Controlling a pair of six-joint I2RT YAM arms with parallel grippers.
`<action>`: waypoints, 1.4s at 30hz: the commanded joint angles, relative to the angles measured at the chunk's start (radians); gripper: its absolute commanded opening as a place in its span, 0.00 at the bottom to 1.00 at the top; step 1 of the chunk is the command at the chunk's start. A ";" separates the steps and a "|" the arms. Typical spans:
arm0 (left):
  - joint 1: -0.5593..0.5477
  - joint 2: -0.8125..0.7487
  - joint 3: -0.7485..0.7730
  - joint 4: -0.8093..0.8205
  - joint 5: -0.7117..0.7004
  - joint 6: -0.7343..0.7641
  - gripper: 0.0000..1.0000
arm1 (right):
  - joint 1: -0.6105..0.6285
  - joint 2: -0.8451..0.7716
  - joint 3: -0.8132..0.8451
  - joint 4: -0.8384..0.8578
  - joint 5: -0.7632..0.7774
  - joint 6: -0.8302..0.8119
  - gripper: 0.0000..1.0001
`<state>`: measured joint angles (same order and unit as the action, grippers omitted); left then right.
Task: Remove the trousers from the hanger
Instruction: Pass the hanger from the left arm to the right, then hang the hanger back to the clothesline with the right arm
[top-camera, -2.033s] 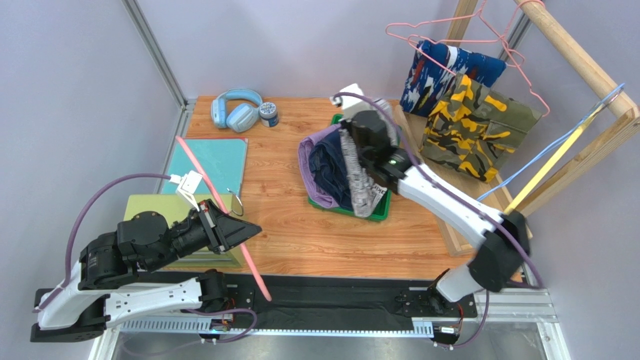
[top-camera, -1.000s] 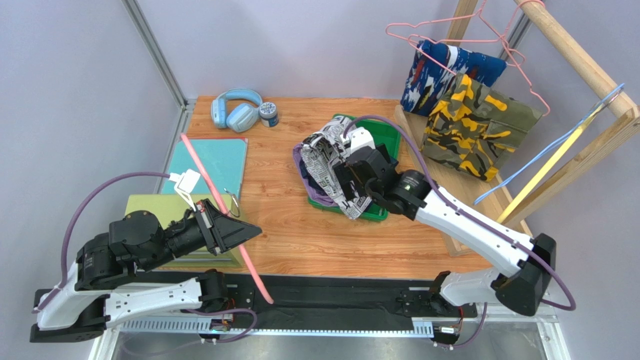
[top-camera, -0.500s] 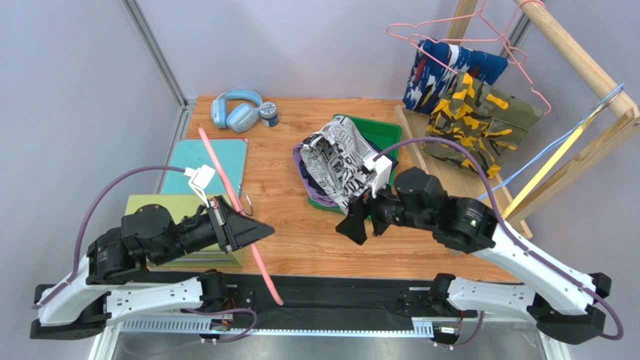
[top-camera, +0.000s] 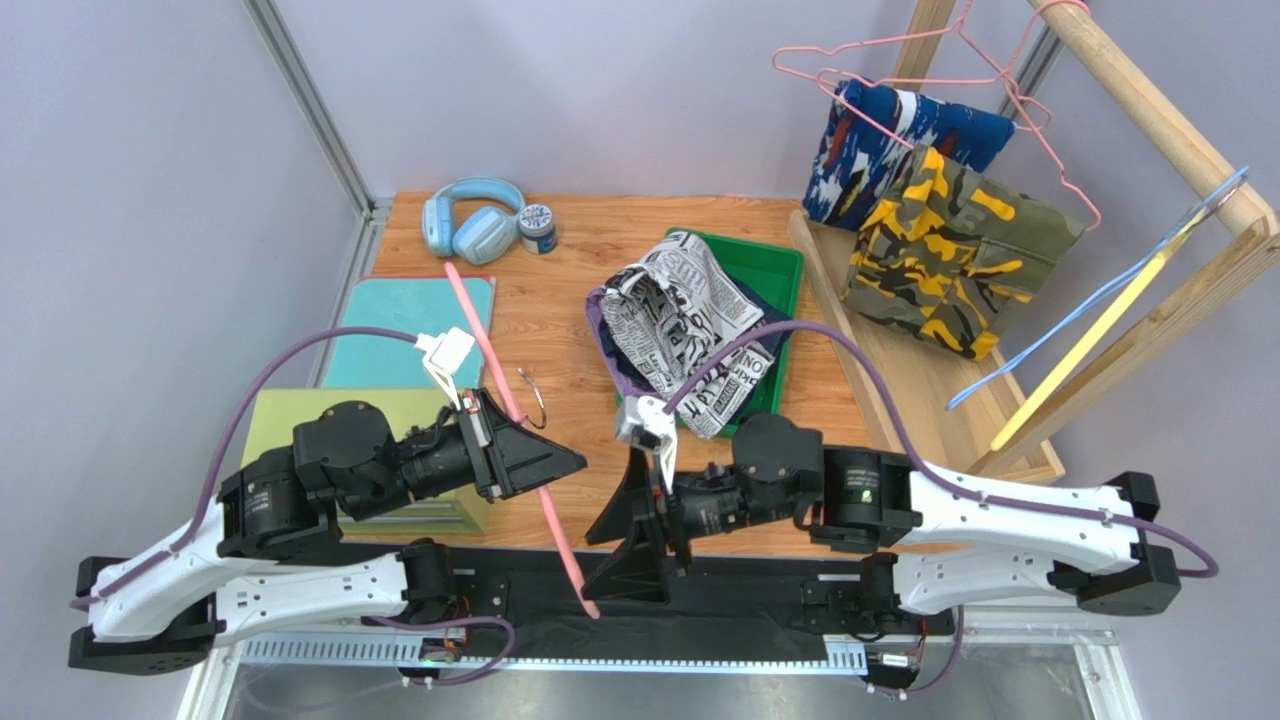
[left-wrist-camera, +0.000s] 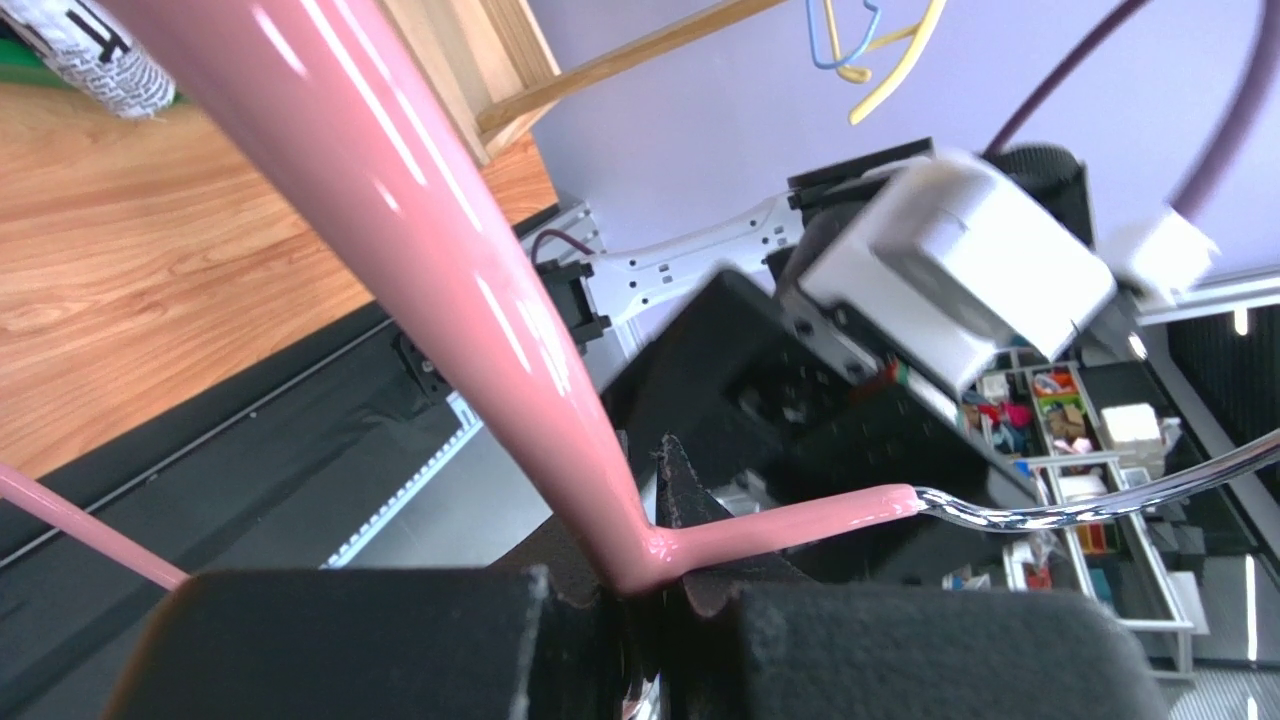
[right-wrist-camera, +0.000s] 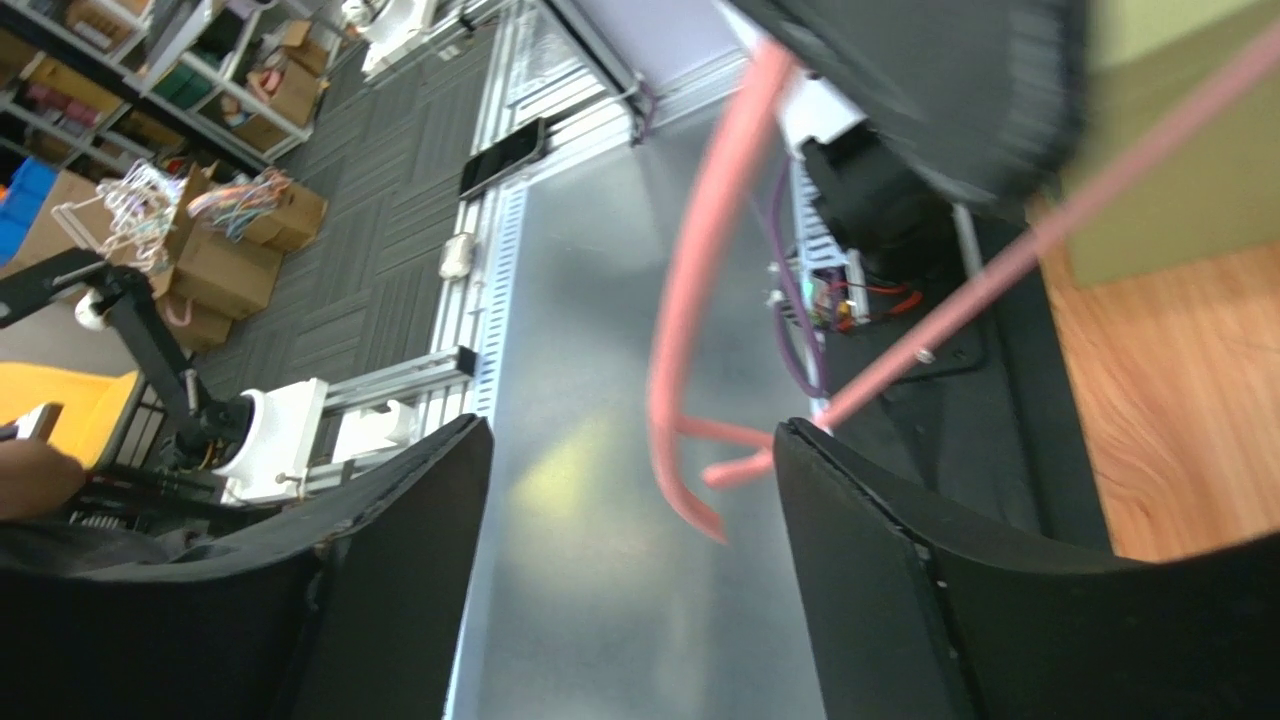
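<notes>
My left gripper (top-camera: 553, 461) (left-wrist-camera: 661, 578) is shut on the bare pink hanger (top-camera: 519, 435) (left-wrist-camera: 451, 255) at its bend. The hanger slants across the table's front, and its metal hook (top-camera: 529, 398) points right. My right gripper (top-camera: 624, 528) (right-wrist-camera: 631, 435) is open near the front edge, and the hanger's lower end (right-wrist-camera: 684, 450) shows beyond its spread fingers, untouched. Newsprint trousers (top-camera: 684, 308) top a pile with purple (top-camera: 601, 323) and dark denim (top-camera: 756, 342) pairs on the green tray (top-camera: 751, 267). Camouflage trousers (top-camera: 954, 255) and blue-white-red trousers (top-camera: 887, 150) hang on the rack's wire hangers.
Blue headphones (top-camera: 473, 218) and a small jar (top-camera: 538, 228) sit at the back left. A teal board (top-camera: 398, 323) and an olive block (top-camera: 316, 420) lie at the left. The wooden rack (top-camera: 1187, 165) at the right also carries yellow and blue hangers (top-camera: 1104, 315).
The right arm pulled back from the tray, leaving the newsprint trousers on the pile, and swung to the front edge beside the pink hanger. The left gripper shifted right with the hanger.
</notes>
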<state>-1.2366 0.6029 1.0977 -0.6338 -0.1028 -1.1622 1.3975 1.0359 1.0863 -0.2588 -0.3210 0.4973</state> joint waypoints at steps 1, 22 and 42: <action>0.000 -0.018 -0.021 0.105 0.006 -0.047 0.00 | 0.084 0.064 0.014 0.187 0.089 -0.019 0.71; 0.002 -0.126 -0.096 0.106 -0.051 -0.040 0.50 | 0.150 0.075 -0.094 0.300 0.264 0.099 0.00; 0.002 -0.279 -0.159 -0.012 -0.094 0.044 0.65 | 0.060 -0.066 0.102 -0.269 1.054 0.326 0.00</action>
<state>-1.2362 0.3168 0.9226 -0.6239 -0.1871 -1.1751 1.4727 0.9916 1.0683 -0.3866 0.4435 0.7261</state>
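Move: Just to the open right hand's left hangs the pink hanger's near end, about 4 cm left, 2 cm back and 2 cm lower. The printed trousers in the green tray lie some 29 cm ahead, 14 cm right and 25 cm below that hand. From the left hand, still gripping the hanger by its neck, the right gripper is about 11 cm back, 6 cm right and 4 cm lower. Reaching left about 4 cm, slightly back and down, the right hand shuts its fingers on the hanger's near end while the left still holds the neck. Only then does the left open and draw off about 4 cm left, sinking slightly; the right keeps its pinch and carries the hanger some 11 cm forward and 6 cm right, turning about 40 degrees clockwise. ##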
